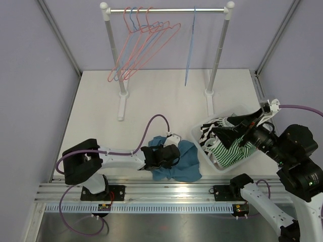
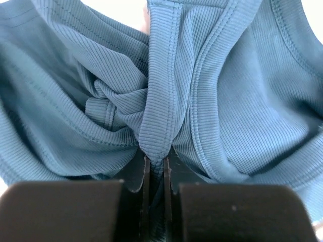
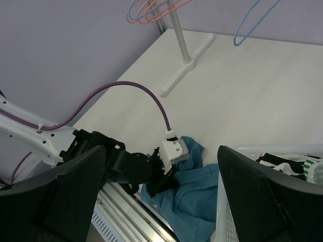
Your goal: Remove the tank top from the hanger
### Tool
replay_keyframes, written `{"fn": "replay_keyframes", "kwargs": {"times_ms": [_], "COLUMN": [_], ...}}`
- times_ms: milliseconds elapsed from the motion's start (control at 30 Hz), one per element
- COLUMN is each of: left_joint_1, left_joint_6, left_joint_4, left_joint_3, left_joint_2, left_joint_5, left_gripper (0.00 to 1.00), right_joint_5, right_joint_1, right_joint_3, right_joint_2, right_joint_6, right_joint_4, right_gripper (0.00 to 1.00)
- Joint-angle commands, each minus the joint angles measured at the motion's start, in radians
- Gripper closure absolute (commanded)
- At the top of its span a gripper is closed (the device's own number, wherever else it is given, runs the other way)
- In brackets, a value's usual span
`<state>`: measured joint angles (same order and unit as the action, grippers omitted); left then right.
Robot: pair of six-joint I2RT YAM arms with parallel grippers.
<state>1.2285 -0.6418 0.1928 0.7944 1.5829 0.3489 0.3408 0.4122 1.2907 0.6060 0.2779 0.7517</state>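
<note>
The blue ribbed tank top (image 1: 185,162) lies crumpled on the white table near the front edge, off any hanger. My left gripper (image 1: 175,155) reaches low over its left side. In the left wrist view the jaws (image 2: 156,162) are shut on a folded band of the tank top (image 2: 227,101). A bare blue hanger (image 1: 190,48) hangs alone on the rail. My right gripper (image 1: 233,128) hovers open above the bin, holding nothing. From the right wrist view its open fingers (image 3: 75,186) frame the tank top (image 3: 207,189) and the left gripper (image 3: 166,174).
A white bin (image 1: 201,143) with striped clothes stands at the right front. Several pink and blue hangers (image 1: 144,48) hang bunched at the left of the rack (image 1: 166,10), whose two posts stand on the table's far half. A purple cable (image 1: 151,123) loops over the left arm.
</note>
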Motion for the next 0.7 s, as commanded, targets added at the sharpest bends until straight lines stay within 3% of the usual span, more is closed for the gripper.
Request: {"fn": "replay_keyframes", "kwargs": {"times_ms": [0, 133, 300, 433, 667], "left_joint_1": [0.015, 0.031, 0.054, 0.057, 0.057], "left_joint_6": [-0.030, -0.018, 0.072, 0.162, 0.393], "left_joint_4": [0.043, 0.106, 0.190, 0.261, 0.217], "left_joint_3": [-0.021, 0.028, 0.189, 0.379, 0.702], "left_joint_2": [-0.110, -0.282, -0.383, -0.328, -0.116], "left_joint_5": [0.061, 0.140, 0.182, 0.193, 0.105], "left_gripper": [1.00, 1.00, 1.00, 1.00, 1.00], "right_joint_5": [-0.095, -0.261, -0.434, -0.568, -0.606], "right_joint_1": [-0.004, -0.004, -0.004, -0.003, -0.003], "right_joint_3": [0.039, 0.067, 0.129, 0.180, 0.263], "right_joint_2": [-0.017, -0.040, -0.057, -0.067, -0.080], "right_joint_6": [0.009, 0.014, 0.004, 0.009, -0.025], "right_joint_4": [0.024, 0.063, 0.124, 0.179, 0.230], "right_gripper": [0.01, 0.01, 0.01, 0.01, 0.01]}}
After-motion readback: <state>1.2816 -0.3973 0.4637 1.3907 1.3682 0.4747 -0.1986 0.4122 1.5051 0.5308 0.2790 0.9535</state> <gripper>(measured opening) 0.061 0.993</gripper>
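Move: The left hand, already pinching the blue tank top down at the table, has the clothes basket with the striped tops about 23 cm to its right and 5 cm farther out, at about its own height. The rack's right foot is some 15 cm to its right and 23 cm ahead. From the raised, empty right hand, the basket's middle lies about 9 cm to the right, 5 cm ahead and roughly 37 cm below. The left hand keeps its pinch on the bunched blue tank top and pulls it up off the table, about 28 cm and quickly, easing a few centimetres to the right in the second half while the wrist tips some 30 degrees so that the fingers swing up from steeply down towards forward-right. Meanwhile the open right hand, touching nothing, backs out of the way to its right by about 11 cm, rising slightly and turning clockwise. ##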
